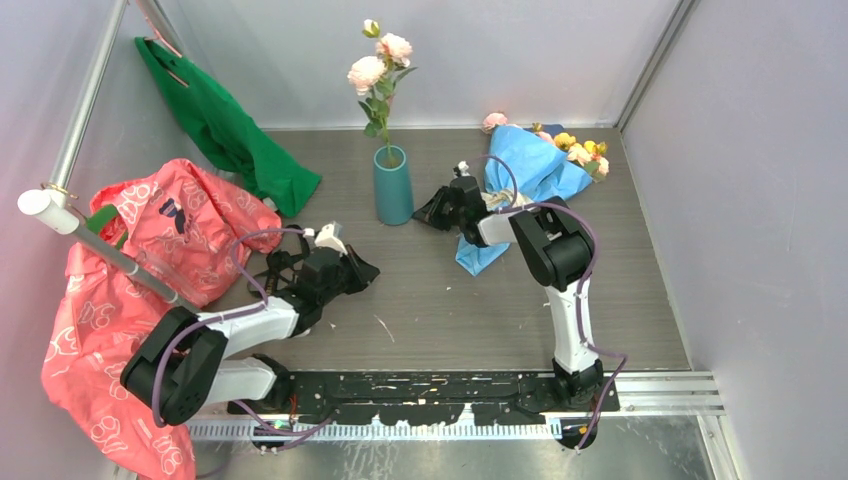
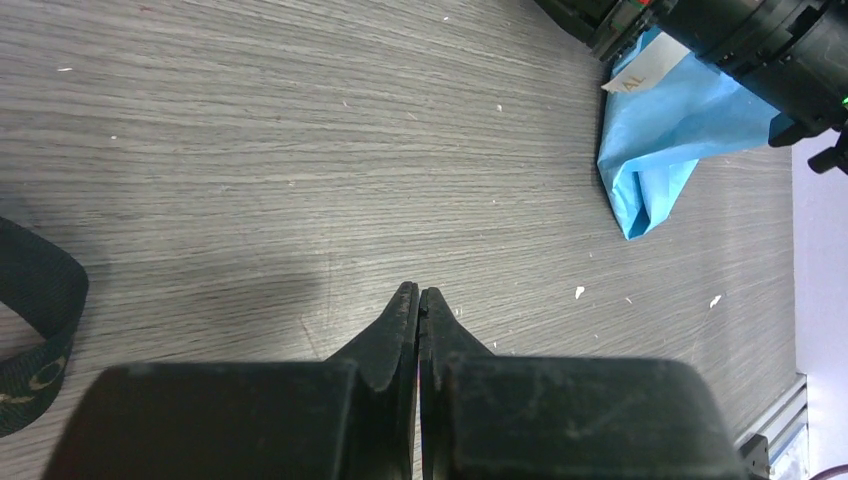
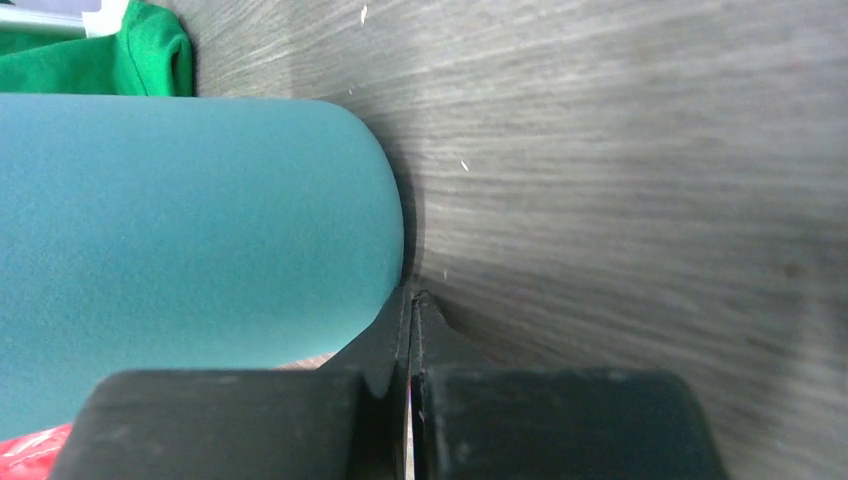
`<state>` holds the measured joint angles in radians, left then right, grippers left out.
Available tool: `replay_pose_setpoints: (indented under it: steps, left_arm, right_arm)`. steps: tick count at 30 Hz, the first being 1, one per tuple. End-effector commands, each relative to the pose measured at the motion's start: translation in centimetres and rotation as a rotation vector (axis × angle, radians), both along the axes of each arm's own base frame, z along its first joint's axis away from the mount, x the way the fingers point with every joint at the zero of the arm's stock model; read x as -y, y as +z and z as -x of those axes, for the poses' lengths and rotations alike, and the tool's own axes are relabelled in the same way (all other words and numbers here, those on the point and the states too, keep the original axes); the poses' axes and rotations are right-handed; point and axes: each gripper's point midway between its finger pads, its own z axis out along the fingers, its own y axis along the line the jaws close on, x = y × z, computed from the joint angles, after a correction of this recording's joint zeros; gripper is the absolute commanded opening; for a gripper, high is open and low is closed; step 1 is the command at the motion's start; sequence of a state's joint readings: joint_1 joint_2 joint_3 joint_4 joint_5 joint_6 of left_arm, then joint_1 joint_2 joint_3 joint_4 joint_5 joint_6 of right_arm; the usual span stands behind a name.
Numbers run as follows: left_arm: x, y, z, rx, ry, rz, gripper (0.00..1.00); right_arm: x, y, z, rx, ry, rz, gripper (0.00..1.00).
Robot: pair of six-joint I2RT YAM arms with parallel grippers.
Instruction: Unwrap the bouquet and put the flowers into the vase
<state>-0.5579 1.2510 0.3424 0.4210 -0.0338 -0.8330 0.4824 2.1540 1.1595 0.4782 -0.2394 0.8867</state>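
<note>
The teal vase point(image 1: 393, 186) stands upright at the back middle of the table, with a stem of pink flowers point(image 1: 380, 62) in it. To its right lies the bouquet point(image 1: 535, 165), its blue paper loose, with yellow and pink heads point(image 1: 583, 152) at the far end. My right gripper point(image 1: 420, 213) is shut and empty. Its tips sit right beside the vase's base, and in the right wrist view the vase point(image 3: 180, 230) fills the left, next to the gripper point(image 3: 412, 296). My left gripper point(image 1: 372, 270) point(image 2: 420, 292) is shut and empty, low over bare table, with the blue paper point(image 2: 665, 140) ahead of it.
A green cloth bag point(image 1: 235, 130) hangs at the back left. A red-pink printed plastic bag point(image 1: 150, 260) lies beneath a metal pole point(image 1: 100, 245) at the left. Grey walls close the back and right. A black strap point(image 2: 35, 330) lies left of the left gripper.
</note>
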Motion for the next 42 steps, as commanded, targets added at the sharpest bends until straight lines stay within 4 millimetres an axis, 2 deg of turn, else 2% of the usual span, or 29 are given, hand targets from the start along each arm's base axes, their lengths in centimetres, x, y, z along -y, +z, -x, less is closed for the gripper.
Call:
replay_pose_setpoints:
  steps: [1,6,10,15,18,25,29,42]
  left_arm:
    - [-0.6,1.5,-0.9,0.049,0.024,-0.012,0.00]
    - [-0.9,1.3,-0.9,0.041,0.034,-0.025,0.00]
    - [-1.0,1.0,-0.9,0.026,0.037,-0.024,0.00]
    - [-1.1,1.1,-0.8,0.021,0.048,-0.012,0.00]
    - [-0.4,2.1,-0.5,0.025,0.033,0.049,0.00]
    - [-1.0,4.3,0.1,0.053,0.054,0.080,0.00]
    - [-1.7,4.5,0.5,0.060,0.070,0.073,0.00]
    - [-3.0,5.0,1.5,0.075,0.080,0.028,0.00]
  right_arm:
    - [-0.3,-2.3,-0.6,-0.040,0.018,0.054,0.01]
    - [-0.9,-2.4,-2.0,-0.042,0.016,0.053,0.01]
    - [-0.9,-2.8,-2.2,-0.050,0.017,0.051,0.01]
    - [-0.3,-3.0,-0.6,-0.075,-0.009,0.027,0.01]
    - [-0.2,-3.1,1.0,-0.074,-0.016,0.022,0.01]
    - [-1.6,-3.3,2.8,-0.078,0.009,0.015,0.01]
    - [-2.6,-3.5,2.7,-0.075,0.024,0.028,0.01]
    - [-3.7,-2.9,-0.1,-0.042,0.040,0.081,0.01]
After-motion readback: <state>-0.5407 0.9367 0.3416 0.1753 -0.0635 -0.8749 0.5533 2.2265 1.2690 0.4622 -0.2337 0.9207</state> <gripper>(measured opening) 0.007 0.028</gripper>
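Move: The vase, peony stem in it, is up against my closed right fingertips: its middle is about 5 cm to the left, 2 cm ahead and some 6 cm above them. From that hand, the wrapped blue bouquet lies roughly 22 cm right and 5 cm ahead, and the black strap about 28 cm left and 12 cm back. From my left hand, the vase stands about 16 cm ahead, 4 cm right and 2 cm higher. With the closed fingertips of my right hand low at the vase's foot, I keep pushing forward and left for about 3 cm and pause. Then I draw back some 4 cm while sliding left, working round towards the vase's near side, and ease forward-left to its foot again. My empty left hand dips slightly, then rises about 5 cm, drifting left and a little back, still shut. ##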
